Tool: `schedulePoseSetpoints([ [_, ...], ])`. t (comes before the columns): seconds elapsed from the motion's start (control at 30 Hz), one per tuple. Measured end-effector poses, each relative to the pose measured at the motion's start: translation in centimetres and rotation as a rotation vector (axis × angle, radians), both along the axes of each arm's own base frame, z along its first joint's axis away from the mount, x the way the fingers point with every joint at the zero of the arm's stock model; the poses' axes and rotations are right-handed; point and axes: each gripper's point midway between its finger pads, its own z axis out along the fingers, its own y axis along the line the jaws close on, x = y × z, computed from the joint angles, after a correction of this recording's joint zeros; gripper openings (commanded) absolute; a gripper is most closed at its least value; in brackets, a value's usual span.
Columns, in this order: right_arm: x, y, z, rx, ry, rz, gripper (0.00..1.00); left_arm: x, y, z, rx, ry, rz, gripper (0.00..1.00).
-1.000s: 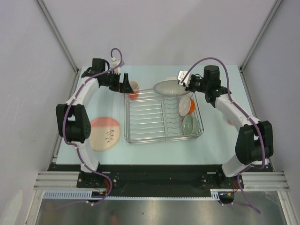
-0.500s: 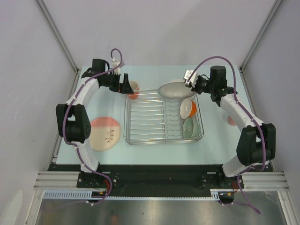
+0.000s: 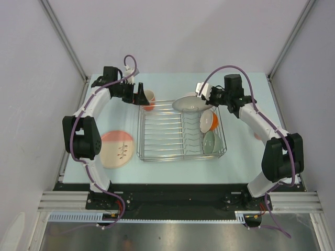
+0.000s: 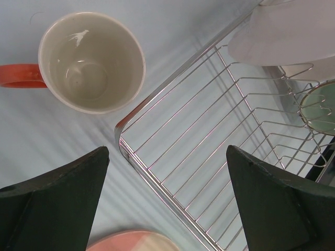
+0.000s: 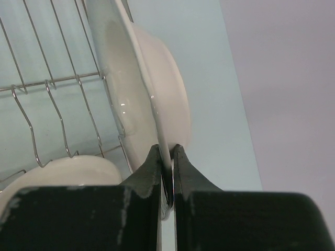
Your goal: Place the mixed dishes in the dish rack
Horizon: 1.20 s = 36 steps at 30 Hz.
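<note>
My right gripper (image 3: 204, 97) (image 5: 166, 152) is shut on the rim of the white bowl (image 3: 189, 102) (image 5: 137, 83), which hangs tilted over the far end of the dish rack (image 3: 178, 137) (image 5: 52, 83). An orange-and-white bowl (image 3: 208, 121) and a pale green bowl (image 3: 210, 141) stand on edge in the rack's right side. My left gripper (image 3: 141, 97) (image 4: 167, 152) is open above the rack's far left corner (image 4: 123, 137), just beside the orange mug (image 3: 149, 98) (image 4: 91, 61). The pink plate (image 3: 118, 149) (image 4: 135, 241) lies flat left of the rack.
A small pink thing (image 3: 257, 136), mostly hidden by the right forearm, sits right of the rack. Metal frame posts and grey walls close in the table on the left, right and back.
The right gripper swung the white bowl slightly right, then back left over the rack's far end, and the bowl now sits more edge-on. The left arm has not moved.
</note>
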Motion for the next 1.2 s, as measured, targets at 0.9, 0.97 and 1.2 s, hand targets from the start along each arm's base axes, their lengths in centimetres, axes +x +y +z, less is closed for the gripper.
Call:
schedulePoseSetpoints([
  [0.9, -3.7, -2.5, -0.1, 0.093, 0.179, -0.163, 1.00, -0.3, 0.0, 1.1, -0.007, -0.024, -0.003, 1.00],
  [0.97, -4.0, -3.4, 2.7, 0.131, 0.121, -0.187, 1.00, -0.3, 0.0, 1.2, -0.008, -0.024, -0.003, 1.00],
  [1.2, -5.7, -5.9, 10.8, 0.259, -0.070, -0.258, 1.00, -0.5, -0.5, 1.4, -0.021, -0.024, -0.017, 1.00],
])
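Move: At the plate's right-hand rim, the shut right fingers hold the large white plate, whose middle lies about 7 cm to the left, 1 cm ahead and 4 cm below. The orange bowl stands in the rack about 5 cm back, level sideways, and the green bowl about 14 cm back and 1 cm to the right, both some 8 cm lower. From the left hand the plate is roughly 20 cm to the right and 2 cm back, at about the same height. Letting go of the white plate's right rim, the right fingers spring from shut to wide open while the hand drops about 6 cm and draws back, tipping down. It then reverses and climbs some 16 cm, sliding right and farther back away from the plate, tipping back up and turning about 15 degrees clockwise, its left side rising. ##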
